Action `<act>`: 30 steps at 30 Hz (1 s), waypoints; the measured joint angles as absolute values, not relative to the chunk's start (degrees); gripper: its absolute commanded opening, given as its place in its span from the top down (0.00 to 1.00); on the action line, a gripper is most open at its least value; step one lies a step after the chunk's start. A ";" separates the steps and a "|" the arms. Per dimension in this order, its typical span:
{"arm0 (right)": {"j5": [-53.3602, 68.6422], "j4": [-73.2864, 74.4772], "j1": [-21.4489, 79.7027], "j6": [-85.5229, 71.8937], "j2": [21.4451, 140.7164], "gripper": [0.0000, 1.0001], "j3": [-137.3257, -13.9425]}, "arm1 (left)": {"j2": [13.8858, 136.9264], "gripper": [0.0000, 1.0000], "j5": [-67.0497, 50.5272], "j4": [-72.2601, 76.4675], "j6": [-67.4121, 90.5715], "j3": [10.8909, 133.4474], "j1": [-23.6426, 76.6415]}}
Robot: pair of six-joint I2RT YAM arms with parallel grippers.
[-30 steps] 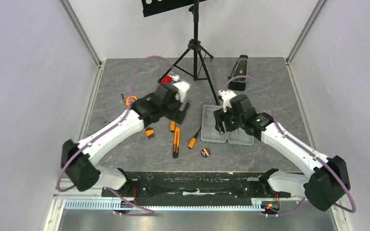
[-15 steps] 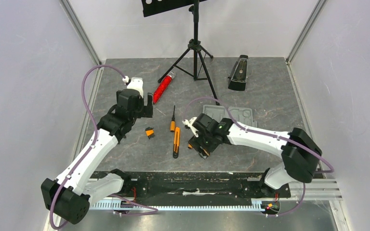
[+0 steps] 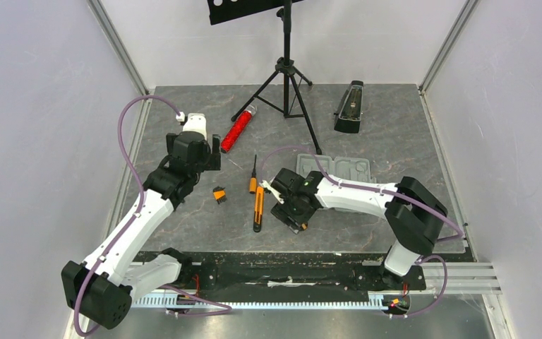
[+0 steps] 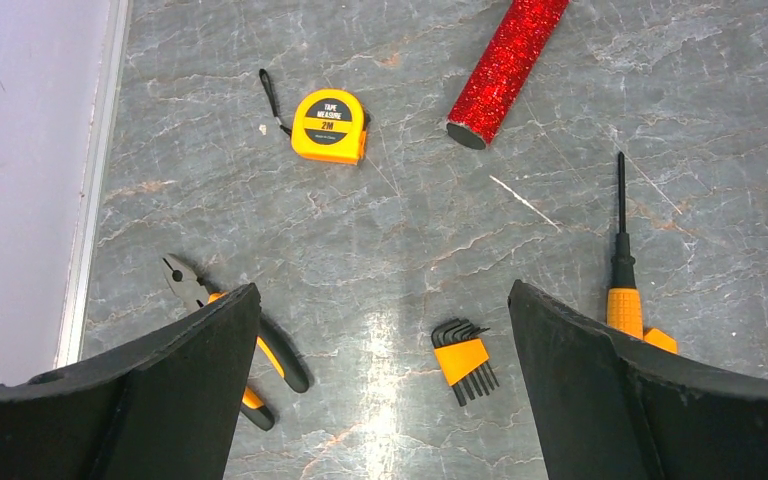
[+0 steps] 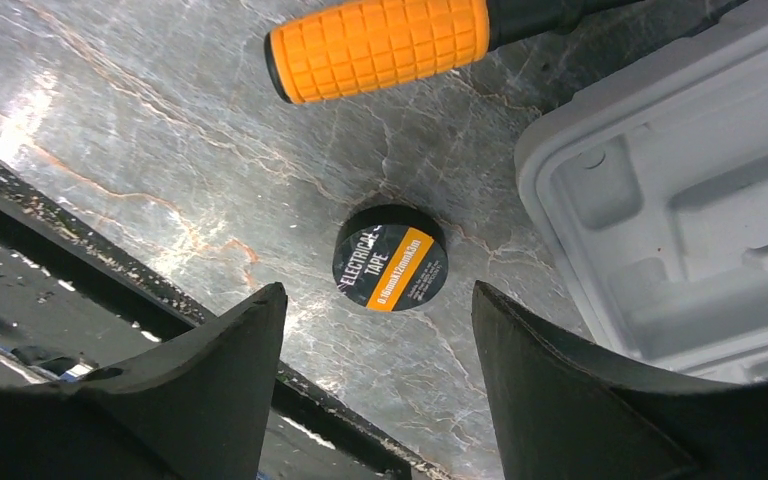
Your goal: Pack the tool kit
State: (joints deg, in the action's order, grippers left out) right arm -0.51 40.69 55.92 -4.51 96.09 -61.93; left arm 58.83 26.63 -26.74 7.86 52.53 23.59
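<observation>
The grey tool kit case [image 3: 339, 169] lies open right of centre, and its moulded tray [image 5: 690, 210] fills the right of the right wrist view. My right gripper [image 5: 378, 288] is open just above the table, with a black electrical tape roll [image 5: 390, 258] ahead of its fingertips and an orange tool handle [image 5: 380, 45] beyond. My left gripper [image 4: 383, 290] is open and empty over the left side. Below it lie a tape measure [image 4: 330, 125], pliers [image 4: 275, 350], a hex key set [image 4: 463, 358] and a screwdriver [image 4: 622, 260]. An orange knife [image 3: 258, 208] lies at mid table.
A red glittery cylinder [image 3: 236, 131] lies at the back left, next to a black tripod stand [image 3: 287, 78]. A black metronome [image 3: 349, 106] stands at the back right. The table's black front rail [image 5: 80, 270] runs just in front of the right gripper.
The left arm swung left, away from the centre, and its jaws opened wider. The right arm left the case and came down near the tape roll at the front.
</observation>
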 measured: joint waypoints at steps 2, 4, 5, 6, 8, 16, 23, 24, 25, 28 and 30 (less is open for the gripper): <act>-0.69 40.99 55.92 -4.36 96.82 0.31 -61.93 | 58.83 0.00 26.85 -26.63 7.86 52.51 23.59; -0.99 41.12 55.92 -4.25 97.47 0.32 -61.93 | 58.83 0.01 26.92 -26.52 7.86 52.51 23.59; -1.15 41.12 55.92 -4.19 97.69 0.33 -61.93 | 58.83 0.01 26.92 -26.50 7.84 52.51 23.59; -1.32 41.12 55.92 -4.19 97.91 0.34 -61.93 | 58.85 0.01 26.92 -26.46 7.84 52.51 23.59; -1.61 41.08 55.99 -4.12 98.35 0.35 -61.93 | 58.87 0.01 26.92 -26.46 7.84 52.51 23.59; -2.46 40.91 56.77 -3.97 100.25 0.40 -62.57 | 59.11 0.01 26.89 -26.46 7.84 52.47 23.59; -2.52 40.84 57.06 -3.92 100.36 0.47 -62.59 | 59.11 0.02 26.87 -26.46 7.84 52.47 23.59; -2.57 40.84 57.08 -3.90 100.38 0.48 -62.59 | 59.11 0.02 26.87 -26.44 7.84 52.45 23.59; -2.68 40.84 57.12 -3.90 100.42 0.49 -62.59 | 59.11 0.02 26.87 -26.46 7.84 52.45 23.59; -2.87 40.84 57.17 -3.81 100.64 0.52 -62.72 | 59.11 0.02 26.87 -26.46 7.84 52.45 23.59; -2.92 40.97 57.17 -3.77 100.68 0.53 -62.92 | 59.11 0.02 26.87 -26.46 7.84 52.42 23.59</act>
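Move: The electrical tape lies about 3 cm below the right hand, practically straight under it. Roughly 8 cm ahead of the tape and 3 cm to its left is the short screwdriver; the utility knife is 5 cm ahead and 11 cm left of the tape, the open tool case about 12 cm ahead and 8 cm right. From the left hand the tape is some 14 cm back, 26 cm right and 20 cm down. The right hand sinks about 2 cm over the electrical tape, closing its fingers by nearly a third around its sides. ##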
